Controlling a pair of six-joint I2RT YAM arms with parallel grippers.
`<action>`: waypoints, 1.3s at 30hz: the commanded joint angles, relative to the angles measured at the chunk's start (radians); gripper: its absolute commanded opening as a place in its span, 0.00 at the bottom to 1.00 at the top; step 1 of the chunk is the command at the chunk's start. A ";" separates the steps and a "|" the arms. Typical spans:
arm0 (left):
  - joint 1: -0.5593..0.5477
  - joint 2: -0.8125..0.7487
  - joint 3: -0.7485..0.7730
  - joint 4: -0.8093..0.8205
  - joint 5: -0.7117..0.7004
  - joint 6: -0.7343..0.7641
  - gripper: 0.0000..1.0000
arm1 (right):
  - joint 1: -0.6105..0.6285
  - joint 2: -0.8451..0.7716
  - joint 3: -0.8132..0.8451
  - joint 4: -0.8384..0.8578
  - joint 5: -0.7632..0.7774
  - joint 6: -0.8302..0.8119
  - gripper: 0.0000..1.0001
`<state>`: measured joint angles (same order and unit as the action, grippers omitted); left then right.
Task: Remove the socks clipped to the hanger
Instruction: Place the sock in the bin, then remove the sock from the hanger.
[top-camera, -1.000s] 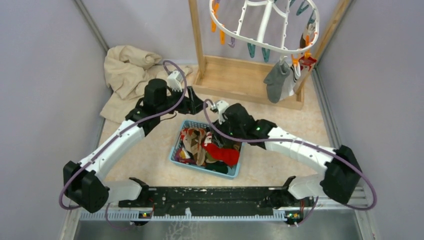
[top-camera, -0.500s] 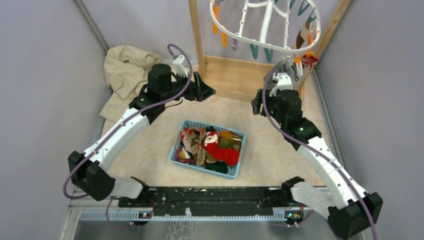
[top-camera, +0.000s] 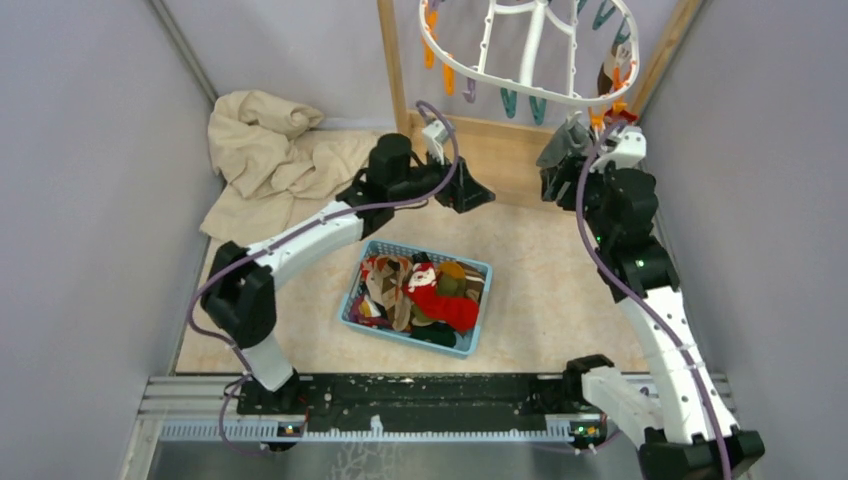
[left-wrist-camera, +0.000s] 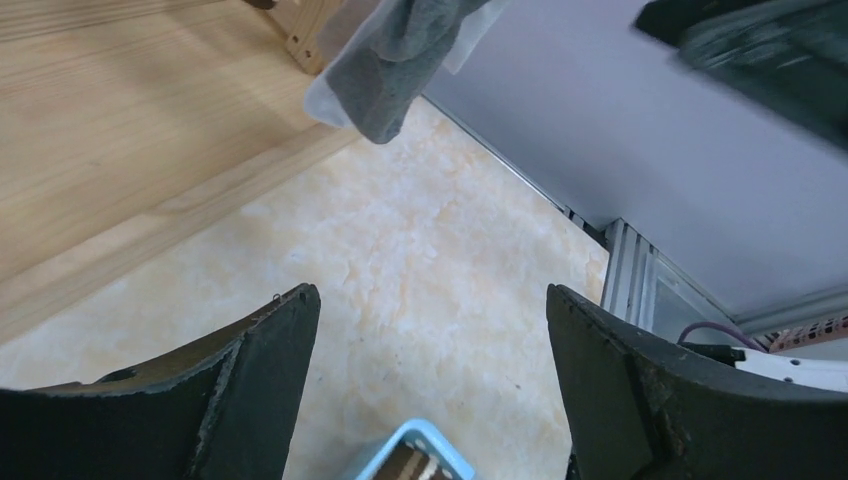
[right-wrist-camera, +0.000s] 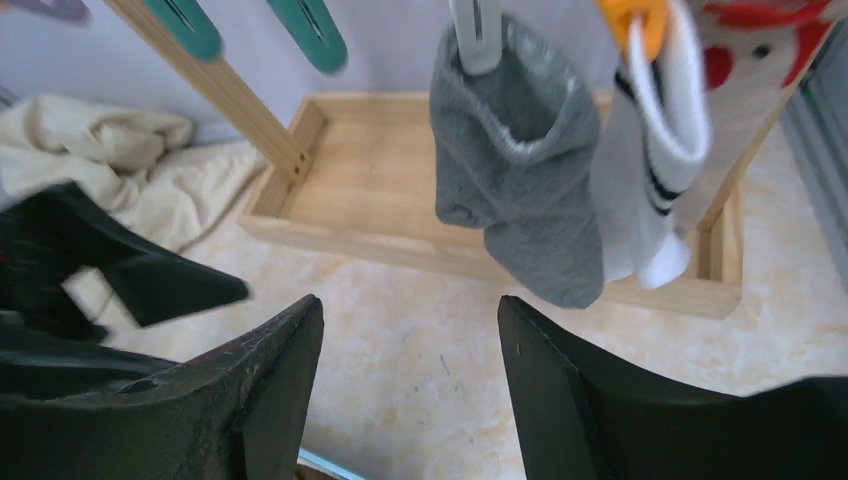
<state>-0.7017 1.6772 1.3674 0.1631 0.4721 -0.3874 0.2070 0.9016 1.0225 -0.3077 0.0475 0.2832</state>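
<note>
The white hanger (top-camera: 530, 55), with orange and teal clips, hangs at the top of the overhead view. From its right side hang clipped socks: a grey sock (right-wrist-camera: 525, 170), a white sock with black stripes (right-wrist-camera: 650, 200) and a white-and-red one (right-wrist-camera: 770, 50). My right gripper (right-wrist-camera: 410, 305) is open and empty, just below and in front of the grey sock (top-camera: 560, 145), apart from it. My left gripper (left-wrist-camera: 430, 300) is also open and empty. It stands over the floor left of the socks (top-camera: 480, 197), with the grey sock (left-wrist-camera: 395, 60) farther ahead.
A blue basket (top-camera: 347, 308) holding several loose socks sits mid-floor between the arms. A beige cloth (top-camera: 265, 150) lies crumpled at the back left. The wooden rack's post (top-camera: 393, 80) and base tray (top-camera: 500, 160) stand under the hanger. Walls close in on both sides.
The right arm left the basket and both arms moved toward the hanger. The right arm swung right and up to the grey sock; the left reached rightward. Both grippers opened wider.
</note>
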 joint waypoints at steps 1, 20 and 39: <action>-0.038 0.113 0.081 0.236 0.070 0.018 0.90 | -0.014 -0.078 0.127 -0.038 0.045 0.031 0.66; -0.093 0.568 0.355 0.668 -0.003 -0.068 0.91 | -0.015 -0.121 0.145 -0.162 0.032 0.082 0.64; -0.109 0.774 0.558 0.823 0.025 -0.221 0.89 | -0.021 -0.105 0.162 -0.199 -0.014 0.065 0.61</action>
<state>-0.7994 2.4195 1.8851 0.9081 0.4763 -0.5648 0.1978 0.7998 1.1606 -0.5327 0.0502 0.3595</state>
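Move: From the left hand, the hanging grey sock lies about 21 cm to the right, some 8 cm ahead and roughly 2 cm higher; the white striped sock hangs about 6 cm right of the grey one and 2 cm farther out. From the right hand the grey sock is some 7 cm straight ahead at about its height. Its clip sits roughly 7 cm above the sock's middle, and the white sock is 6 cm right and 9 cm ahead. Rightward and somewhat forward, the left hand sweeps about 16 cm in to the lower part of the hanging grey sock, slowing at the end, wide open throughout, its fingers tilting up some 25 degrees until the tips come close beside the cloth. The right hand, still part open, backs some 5 cm away from the sock, rising and then sinking partway back before it settles. ##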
